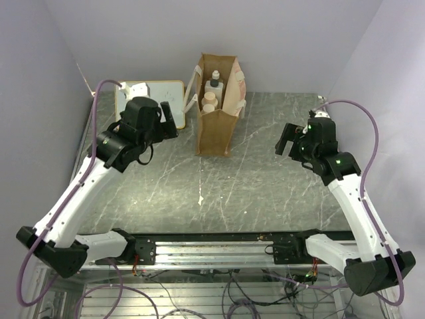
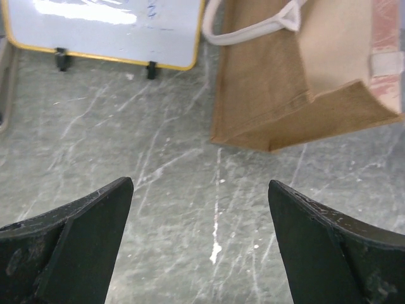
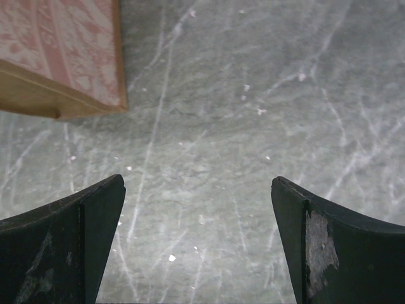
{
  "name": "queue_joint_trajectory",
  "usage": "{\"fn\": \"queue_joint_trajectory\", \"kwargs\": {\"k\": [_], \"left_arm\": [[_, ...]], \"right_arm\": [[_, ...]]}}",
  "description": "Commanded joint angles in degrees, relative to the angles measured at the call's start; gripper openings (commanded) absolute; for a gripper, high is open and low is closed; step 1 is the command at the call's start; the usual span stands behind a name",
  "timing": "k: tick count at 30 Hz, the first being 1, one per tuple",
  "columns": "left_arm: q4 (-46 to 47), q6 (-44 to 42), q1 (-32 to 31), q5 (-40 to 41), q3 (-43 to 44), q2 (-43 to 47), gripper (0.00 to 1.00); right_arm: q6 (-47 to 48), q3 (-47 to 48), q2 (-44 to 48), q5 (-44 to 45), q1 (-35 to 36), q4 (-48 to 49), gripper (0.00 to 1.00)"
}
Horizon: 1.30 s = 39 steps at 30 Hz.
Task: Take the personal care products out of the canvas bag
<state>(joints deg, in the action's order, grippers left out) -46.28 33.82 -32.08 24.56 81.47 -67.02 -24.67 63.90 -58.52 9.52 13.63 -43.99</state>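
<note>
The canvas bag (image 1: pixel 214 136) stands upright at the far middle of the table with its mouth open. Inside it I see personal care products: a white bottle with a dark cap (image 1: pixel 214 84) and two beige round-capped bottles (image 1: pixel 210 98) below it. My left gripper (image 1: pixel 171 119) hovers just left of the bag, open and empty. My right gripper (image 1: pixel 284 139) hangs to the bag's right, farther off, open and empty. In the left wrist view the bag (image 2: pixel 304 82) lies ahead of the gripper (image 2: pixel 201 185). The right wrist view shows the bag's corner (image 3: pixel 63 50) beyond the gripper (image 3: pixel 198 182).
A framed whiteboard (image 1: pixel 156 96) leans at the back left, close behind my left gripper, and the left wrist view shows that whiteboard (image 2: pixel 107 28) too. Walls close the table on three sides. Purple cables (image 1: pixel 99 106) loop over both arms.
</note>
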Motion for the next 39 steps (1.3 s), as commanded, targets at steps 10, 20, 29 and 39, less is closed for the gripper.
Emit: {"fn": "queue_joint_trajectory", "kwargs": {"k": [10,20,29,39], "left_arm": [[10.96,-0.10,6.80,-26.87,19.75,-24.59,0.96],[5.86,-0.78,10.83,-39.97,35.02,-44.28,0.99],[3.58,1.03,12.21,-45.30,34.67,-49.39,0.89],[4.19,3.16,12.04,-48.10,28.56,-45.89,0.60]], "right_arm": [[-4.61,12.11,-19.78,-16.75,0.37,17.47,1.00],[-2.21,29.19,-38.89,-28.18,0.50,18.02,1.00],[0.91,34.33,-47.37,-38.08,1.10,14.34,1.00],[6.92,34.52,-47.56,-41.90,3.08,9.58,0.56]]}}
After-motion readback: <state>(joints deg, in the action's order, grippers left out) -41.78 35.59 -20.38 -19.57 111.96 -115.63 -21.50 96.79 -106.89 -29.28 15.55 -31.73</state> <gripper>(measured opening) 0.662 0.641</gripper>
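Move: The left rim of the canvas bag, by its handle, is about 15 cm ahead of my open left hand, 13 cm to its right and 11 cm lower; the whiteboard lies some 33 cm ahead, 12 cm left. For my right hand the bag's right rim is about 15 cm ahead, 17 cm left and 3 cm lower. The jars inside sit roughly 24 cm ahead of my right hand, 28 cm left, the pump bottle beyond, 33 cm ahead and 26 cm left. I bring both hands in on the bag from its two sides. My left hand sweeps forward and right, then sinks about 11 cm onto the left rim, tipping down and turning clockwise. My right reaches forward and some 17 cm left, turning about 35 degrees counter-clockwise, then dips and eases back onto the right rim. Both close partway around rim and handle end. ##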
